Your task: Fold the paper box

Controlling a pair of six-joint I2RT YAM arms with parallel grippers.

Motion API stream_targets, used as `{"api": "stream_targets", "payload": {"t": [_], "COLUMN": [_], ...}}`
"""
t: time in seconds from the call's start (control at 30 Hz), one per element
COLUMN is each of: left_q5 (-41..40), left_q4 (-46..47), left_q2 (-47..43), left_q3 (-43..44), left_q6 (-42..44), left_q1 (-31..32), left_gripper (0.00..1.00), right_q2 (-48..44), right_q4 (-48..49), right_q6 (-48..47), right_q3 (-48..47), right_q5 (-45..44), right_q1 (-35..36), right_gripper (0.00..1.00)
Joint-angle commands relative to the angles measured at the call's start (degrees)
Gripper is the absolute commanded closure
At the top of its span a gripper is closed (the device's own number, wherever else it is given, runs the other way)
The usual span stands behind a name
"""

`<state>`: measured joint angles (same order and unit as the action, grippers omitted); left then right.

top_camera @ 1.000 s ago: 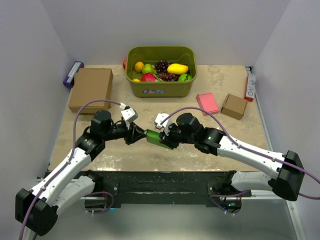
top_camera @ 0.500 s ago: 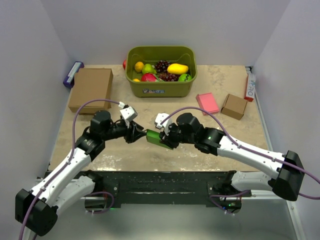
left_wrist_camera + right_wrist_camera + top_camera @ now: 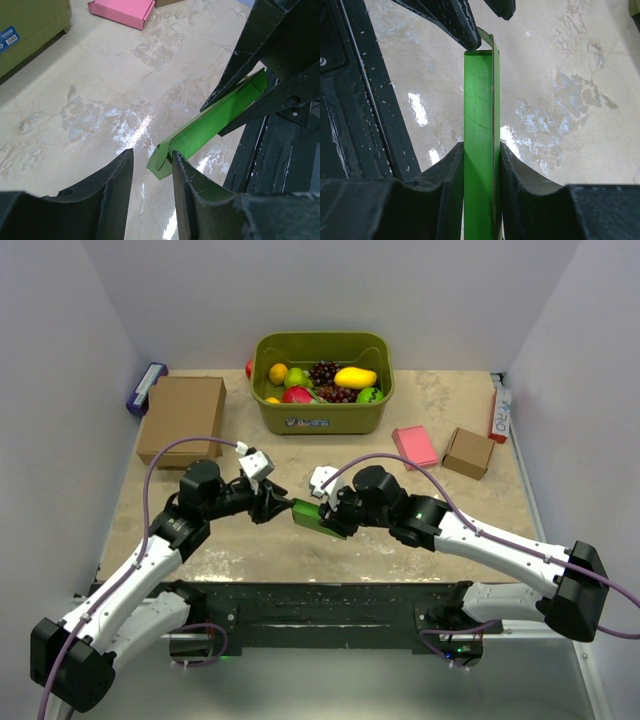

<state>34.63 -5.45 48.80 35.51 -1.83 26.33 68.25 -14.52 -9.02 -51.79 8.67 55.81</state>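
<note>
The paper box [image 3: 306, 514] is a bright green open box held above the table's near middle. My right gripper [image 3: 330, 521] is shut on its right part, and in the right wrist view the box [image 3: 479, 125] stands pinched between both pads of that gripper [image 3: 481, 146]. My left gripper [image 3: 277, 506] is at the box's left end with its jaws open. In the left wrist view the rounded end flap of the box [image 3: 215, 120] lies at the tip of the right finger [image 3: 182, 167] of my left gripper [image 3: 151, 156]. Nothing is clamped there.
An olive bin [image 3: 320, 421] of fruit stands at the back centre. A large brown cardboard box [image 3: 183, 418] lies back left. A pink flat box [image 3: 414, 446] and a small brown box [image 3: 468, 452] lie to the right. The black base rail [image 3: 320, 602] runs along the near edge.
My left gripper's jaws have parted and let go of the box's end, barely moving. The right gripper and the box have stayed in place.
</note>
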Motion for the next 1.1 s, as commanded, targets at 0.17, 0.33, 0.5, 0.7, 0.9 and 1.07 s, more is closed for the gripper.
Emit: {"api": "stream_targets", "payload": {"t": [0.17,0.33,0.5,0.7,0.9,1.07], "left_q5": [2.72,3.42,3.51,2.9,-0.88,-5.96], "left_q4": [3.87,4.22,3.96,3.52,2.64,2.38], "left_q2": [0.6,0.86,1.13,1.56,2.88,3.5], "left_q3": [2.2,2.11,2.02,2.55,4.13,4.22], "left_q6": [0.42,0.24,0.24,-1.07,-4.32,-7.22], "left_q1": [0.22,0.13,0.22,0.39,3.11,5.4], "left_gripper": [0.64,0.7,0.76,0.89,0.96,1.0], "right_q2": [0.39,0.4,0.48,0.92,3.29,3.38], "right_q4": [2.48,2.4,2.48,2.4,1.08,1.16], "right_q6": [0.4,0.4,0.4,0.4,0.14,0.58], "right_q3": [-2.35,-2.35,-2.35,-2.44,-3.49,-3.58], "right_q5": [1.44,1.44,1.27,-0.05,-2.07,-3.57], "right_q1": [0.0,-0.09,-0.18,-0.09,-0.09,-0.09], "right_gripper": [0.76,0.76,0.76,0.76,0.76,0.76]}}
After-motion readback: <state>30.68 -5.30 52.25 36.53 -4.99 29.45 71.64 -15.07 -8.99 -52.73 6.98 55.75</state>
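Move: The green paper box's curled end flap is right at the left hand's open fingertips, about 1 cm ahead and 1 cm to the right, level with them. The box body's middle lies some 6 cm right of that hand and 3 cm back, slightly lower. From the right hand, already gripping the box, the flap is roughly 8 cm to the left, 4 cm ahead and about 2 cm lower. Left fingers shut on the curled end flap, creeping right, then both hands sink 1–1.5 cm, right still gripping. ##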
